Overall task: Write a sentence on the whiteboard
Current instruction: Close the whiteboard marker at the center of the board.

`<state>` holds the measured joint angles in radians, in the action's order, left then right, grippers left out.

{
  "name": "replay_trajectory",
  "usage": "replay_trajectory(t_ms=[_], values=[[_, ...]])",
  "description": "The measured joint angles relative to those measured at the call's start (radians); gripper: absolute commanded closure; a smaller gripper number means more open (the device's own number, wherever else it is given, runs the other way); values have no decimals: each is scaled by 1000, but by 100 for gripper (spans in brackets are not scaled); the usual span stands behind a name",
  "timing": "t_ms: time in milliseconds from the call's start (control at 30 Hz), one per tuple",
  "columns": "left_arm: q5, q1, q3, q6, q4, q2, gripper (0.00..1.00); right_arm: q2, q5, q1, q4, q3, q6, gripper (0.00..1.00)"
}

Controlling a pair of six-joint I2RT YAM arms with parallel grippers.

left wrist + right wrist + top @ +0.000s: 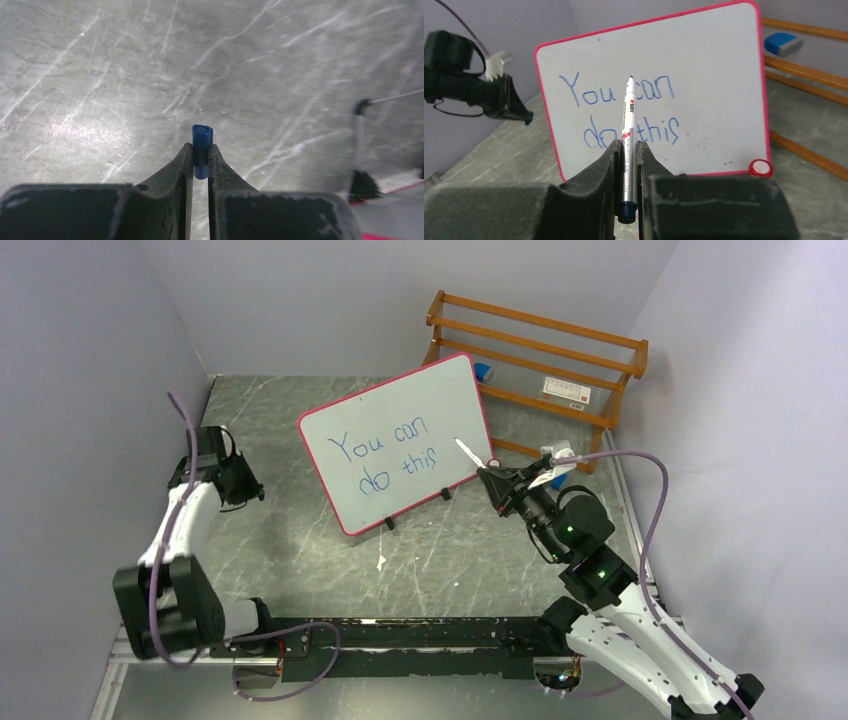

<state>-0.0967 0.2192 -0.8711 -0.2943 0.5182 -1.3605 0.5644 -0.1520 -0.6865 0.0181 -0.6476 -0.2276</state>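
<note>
The whiteboard (440, 390) stands tilted on small black feet mid-table, pink-framed. The sentence (385, 453) "You can do this" runs across it in blue, in two lines. My right gripper (493, 481) is shut on a white marker (627, 117), uncapped, its tip pointing at the whiteboard (719, 75) just right of "this". Whether the tip touches does not show. The sentence (659, 131) is partly covered by the marker. My left gripper (201, 151) hangs over the bare table left of the board, shut on the marker's blue cap (202, 145).
A wooden rack (600, 340) stands behind the board at the back right, holding a blue eraser (783, 44) and a white card (567, 392). A red round magnet (760, 168) sits on the board's lower right corner. Grey walls close in on both sides.
</note>
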Motion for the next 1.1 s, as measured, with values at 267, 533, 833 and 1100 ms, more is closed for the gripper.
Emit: replay_trajectory(t_ms=[267,533,833,1100], values=[[-99,0,11,-172,-32,417,95,67,162,-3,-162,52,-8,100],[-283,0,-8,-384,-150,594,95,135,232,-54,-386,122,-35,100],[-383,-113,19,-640,-438,627,95,235,122,-268,-693,189,-8,100],[-285,-385,143,-774,-706,632,95,344,32,-344,-922,209,17,100]])
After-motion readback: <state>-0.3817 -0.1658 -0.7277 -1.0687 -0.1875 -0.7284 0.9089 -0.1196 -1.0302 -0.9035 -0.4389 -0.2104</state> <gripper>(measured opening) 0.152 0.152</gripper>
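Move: The left hand, already holding the blue cap, has the marker's open tip about 44 cm to its right, level in reach and some 24 cm higher. The right hand grips the marker and has the cap about 49 cm to its left, 10 cm farther out and 23 cm lower. From the right hand the whiteboard's middle is roughly 19 cm ahead, 16 cm left and 17 cm below; the red stamp is 20 cm ahead, 5 cm right and 28 cm below. Both hands keep their grips, cap in the left and marker in the right, and close on each other in the air without meeting. The left rises about 29 cm, increasingly swinging right towards the marker tip and bringing its downward fingers up to nearly level, pointing forward and right. The right carries the marker about 12 cm left towards the cap, easing back a little, as its fingers swing left and tip up. ##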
